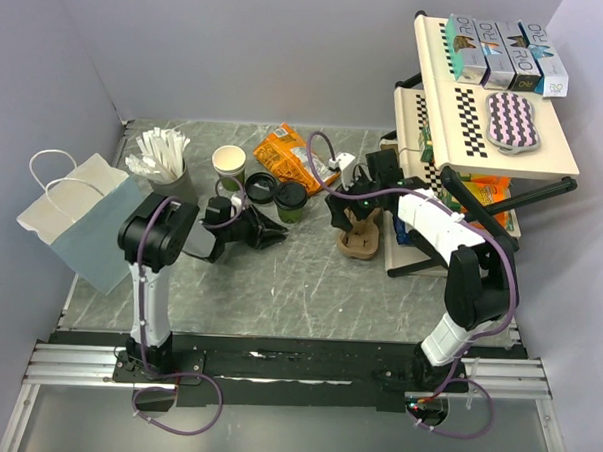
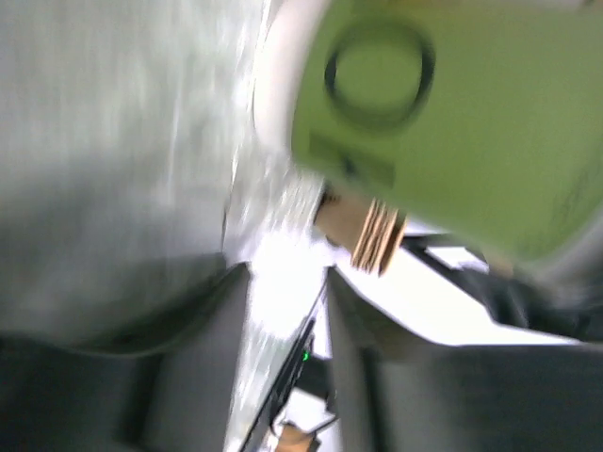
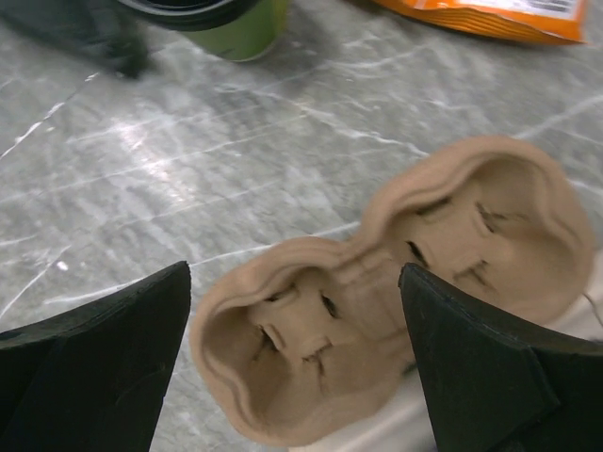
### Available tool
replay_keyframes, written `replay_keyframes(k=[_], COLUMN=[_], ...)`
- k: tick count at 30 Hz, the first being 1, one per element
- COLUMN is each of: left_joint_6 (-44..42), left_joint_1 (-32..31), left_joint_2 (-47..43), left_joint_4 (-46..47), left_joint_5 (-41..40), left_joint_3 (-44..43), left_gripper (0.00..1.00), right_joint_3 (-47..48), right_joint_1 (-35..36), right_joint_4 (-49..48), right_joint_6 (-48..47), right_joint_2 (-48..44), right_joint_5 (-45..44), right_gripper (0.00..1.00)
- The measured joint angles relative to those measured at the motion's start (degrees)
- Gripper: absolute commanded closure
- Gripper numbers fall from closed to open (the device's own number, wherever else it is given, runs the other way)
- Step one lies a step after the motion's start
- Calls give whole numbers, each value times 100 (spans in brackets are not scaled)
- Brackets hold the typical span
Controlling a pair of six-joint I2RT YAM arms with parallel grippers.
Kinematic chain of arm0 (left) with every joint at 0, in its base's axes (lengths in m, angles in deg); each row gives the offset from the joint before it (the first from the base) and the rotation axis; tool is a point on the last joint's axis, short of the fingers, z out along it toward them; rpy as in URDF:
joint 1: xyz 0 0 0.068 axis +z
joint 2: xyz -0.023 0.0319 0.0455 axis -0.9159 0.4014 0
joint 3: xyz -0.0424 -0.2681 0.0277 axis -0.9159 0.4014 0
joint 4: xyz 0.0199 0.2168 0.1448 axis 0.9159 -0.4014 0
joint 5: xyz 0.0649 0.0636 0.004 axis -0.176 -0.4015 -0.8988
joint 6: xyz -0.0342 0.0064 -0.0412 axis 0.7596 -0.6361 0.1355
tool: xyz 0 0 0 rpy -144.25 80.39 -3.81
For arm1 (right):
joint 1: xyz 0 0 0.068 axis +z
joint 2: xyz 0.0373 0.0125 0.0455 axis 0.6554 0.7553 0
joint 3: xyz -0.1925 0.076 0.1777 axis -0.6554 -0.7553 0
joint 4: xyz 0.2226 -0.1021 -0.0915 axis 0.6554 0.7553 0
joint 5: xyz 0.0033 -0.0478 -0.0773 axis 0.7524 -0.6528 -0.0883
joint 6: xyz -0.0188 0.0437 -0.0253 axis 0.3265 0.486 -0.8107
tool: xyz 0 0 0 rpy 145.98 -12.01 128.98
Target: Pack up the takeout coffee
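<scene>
The takeout coffee [image 1: 291, 201], a white and green cup under a black lid, stands upright mid-table. It fills the upper right of the blurred left wrist view as a green wall [image 2: 443, 113]. My left gripper [image 1: 273, 235] lies low just left of the cup, its fingers [image 2: 188, 358] apart with nothing between them [image 2: 287, 273]. My right gripper [image 1: 347, 216] hangs open over a brown pulp two-cup carrier [image 1: 361, 239]. In the right wrist view its black fingers [image 3: 104, 358] flank the carrier's near well [image 3: 311, 348], and the coffee [image 3: 236, 24] shows at the top edge.
A lidless white and green cup [image 1: 228, 165] and a black lid [image 1: 260, 187] sit left of the coffee. Behind are a grey cup of white sticks [image 1: 159, 165] and an orange snack bag [image 1: 290, 155]. A white and blue paper bag [image 1: 77, 216] lies far left, a shelf rack [image 1: 496, 124] right.
</scene>
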Motion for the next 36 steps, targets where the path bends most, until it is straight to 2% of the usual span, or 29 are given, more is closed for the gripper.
replay_keyframes(k=[1,4,7,13,19,21,26,27,36], left_joint_6=[-52,-452,-970,-2439,-4229,-4774,-6048,-6218,-7532], left_joint_1=[2,66,192,269,264,264,264,264,348], left_joint_2=[-142,-695,-1075,-1950,-2809,-3099,-4155,-4301,-5261], left_joint_4=[-131,-656,-1244,-2850,-4798,-5296,-6199,-6317,-7521], left_joint_5=[7,85,184,400,640,675,741,739,632], left_joint_3=[109,470,570,575,83,-170,-498,-546,-1123], left_gripper=[43,36,33,33,34,34,33,33,33], right_joint_3=[50,151,203,649,719,680,780,846,1576], right_joint_1=[-9,-31,-39,-66,-164,-164,-151,-151,-140], right_joint_4=[22,120,289,992,1119,1196,1432,1469,1561], right_joint_6=[35,11,-153,-175,710,1056,1725,1792,2721], right_joint_2=[0,0,0,24,4,4,87,142,737], right_joint_5=[-107,-282,-417,-785,-809,-772,-863,-929,-1537], right_gripper=[7,11,16,19,19,21,26,30,37])
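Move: The right hand hovers open beside the brown cup holder, whose middle lies about 6 cm to its right, level fore and aft, and some 9 cm below. The lidded coffee cup stands roughly 14 cm left of this hand and 4 cm farther out. From the left hand, low on the table, the cup is about 7 cm ahead and 3 cm right; the cup holder is some 23 cm right and 4 cm ahead. Left hand opens, backs away from the cup and rises 18 cm; right shifts right over the holder, turning clockwise. ##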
